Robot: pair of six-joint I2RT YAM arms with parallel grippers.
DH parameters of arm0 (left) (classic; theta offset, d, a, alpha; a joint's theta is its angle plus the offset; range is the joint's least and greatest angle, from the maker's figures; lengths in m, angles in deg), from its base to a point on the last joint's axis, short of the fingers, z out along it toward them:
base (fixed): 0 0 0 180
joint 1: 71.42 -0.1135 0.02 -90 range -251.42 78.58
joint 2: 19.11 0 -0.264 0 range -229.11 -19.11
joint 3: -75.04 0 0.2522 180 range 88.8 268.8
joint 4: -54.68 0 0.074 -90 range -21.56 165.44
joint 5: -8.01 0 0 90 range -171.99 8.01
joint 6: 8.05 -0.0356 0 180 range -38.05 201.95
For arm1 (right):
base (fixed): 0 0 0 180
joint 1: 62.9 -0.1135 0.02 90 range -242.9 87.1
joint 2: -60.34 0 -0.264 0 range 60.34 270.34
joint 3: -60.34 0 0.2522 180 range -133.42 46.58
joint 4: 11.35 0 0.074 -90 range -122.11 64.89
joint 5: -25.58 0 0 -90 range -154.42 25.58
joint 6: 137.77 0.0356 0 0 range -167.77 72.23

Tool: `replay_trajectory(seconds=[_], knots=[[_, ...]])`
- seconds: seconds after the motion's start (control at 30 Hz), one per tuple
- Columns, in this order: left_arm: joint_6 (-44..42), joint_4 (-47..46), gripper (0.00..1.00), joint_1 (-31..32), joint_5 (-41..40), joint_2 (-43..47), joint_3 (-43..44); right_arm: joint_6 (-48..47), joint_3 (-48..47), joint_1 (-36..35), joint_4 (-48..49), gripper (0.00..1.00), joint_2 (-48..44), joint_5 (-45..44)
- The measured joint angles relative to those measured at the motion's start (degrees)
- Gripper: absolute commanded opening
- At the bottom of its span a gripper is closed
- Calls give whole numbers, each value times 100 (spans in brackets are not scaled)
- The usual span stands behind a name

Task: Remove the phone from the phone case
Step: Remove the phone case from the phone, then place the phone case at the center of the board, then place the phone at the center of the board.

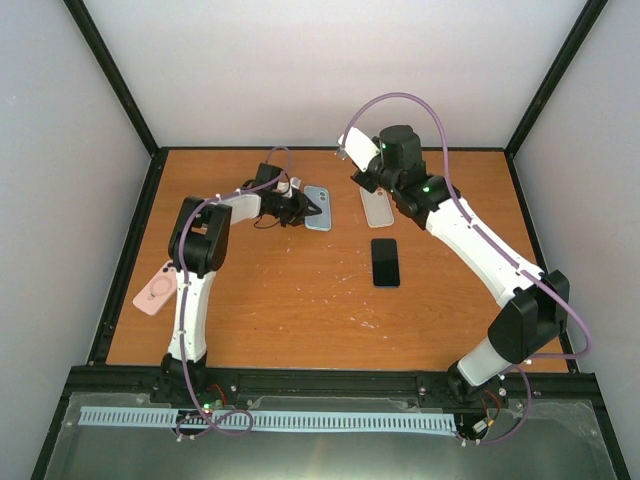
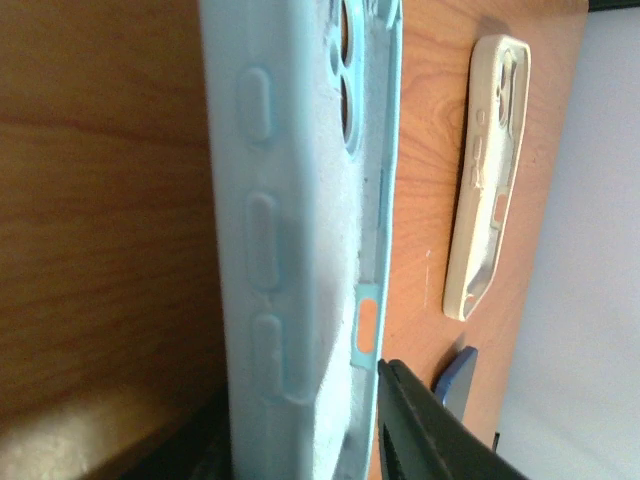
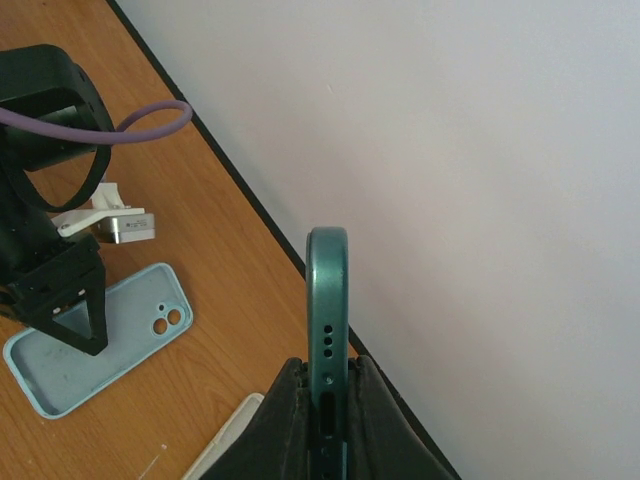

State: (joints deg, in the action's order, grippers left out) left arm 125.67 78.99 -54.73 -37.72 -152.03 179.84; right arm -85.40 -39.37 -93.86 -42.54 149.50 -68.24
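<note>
My right gripper point(image 3: 327, 362) is raised near the back wall and shut on a green phone point(image 3: 328, 290), seen edge-on with its ports showing. In the top view that gripper point(image 1: 352, 152) hangs over the back of the table. The empty light blue phone case point(image 1: 318, 208) lies on the wood, camera holes up point(image 3: 100, 340). My left gripper point(image 1: 303, 208) is at its left end. Up close, the case point(image 2: 300, 200) lies at the jaws, and the right finger point(image 2: 430, 430) is at its rim. Whether the jaws press it does not show.
A whitish empty case point(image 1: 377, 207) lies right of the blue one point(image 2: 490, 170). A black phone point(image 1: 385, 262) rests face up mid-table. A pink case point(image 1: 157, 288) lies near the table's left edge. White walls and a black frame ring the table.
</note>
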Motion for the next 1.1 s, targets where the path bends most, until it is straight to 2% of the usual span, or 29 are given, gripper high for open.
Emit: replay_trajectory(seconds=[0.33,0.43,0.53,0.7,0.83,1.1], knots=[[-92,345,68,39,-531,267,11,-42,0,13,-42,3,101,125],[-85,476,92,48,-894,514,-190,-94,0,13,-39,3,103,144],[-70,601,99,46,-1198,796,-348,-205,15,13,-11,3,103,149],[-68,721,100,7,-1497,1132,-619,-461,245,0,205,3,101,138],[-94,726,100,-103,-1423,1462,-857,-857,787,-107,669,3,46,35],[-162,216,100,-949,-341,2758,-1438,-2092,2422,-748,2026,3,-275,-308]])
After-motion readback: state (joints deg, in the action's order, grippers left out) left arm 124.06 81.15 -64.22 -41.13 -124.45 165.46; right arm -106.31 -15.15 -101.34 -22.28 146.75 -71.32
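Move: The blue phone case is still between the left fingers at its left long edge, its middle about 3 cm to that hand's right, 1 cm ahead and 1 cm below. The white case lies level with it, some 18 cm farther right; the black phone is about 19 cm right of the blue case and 17 cm nearer the base. From the right hand, which already holds the freed green phone, the blue case lies about 6 cm ahead, 10 cm left and 31 cm down. The blue case's left edge is let go as the left fingers spread fully. The left hand backs off leftward with a slight rise and roll, then climbs quickly away, ending about 14 cm higher and 10 cm left. The right hand keeps its grip on the green phone, almost waiting at first, then sinks about 10 cm towards the table, drifting back and left as it rolls left side down and swings counter-clockwise. ##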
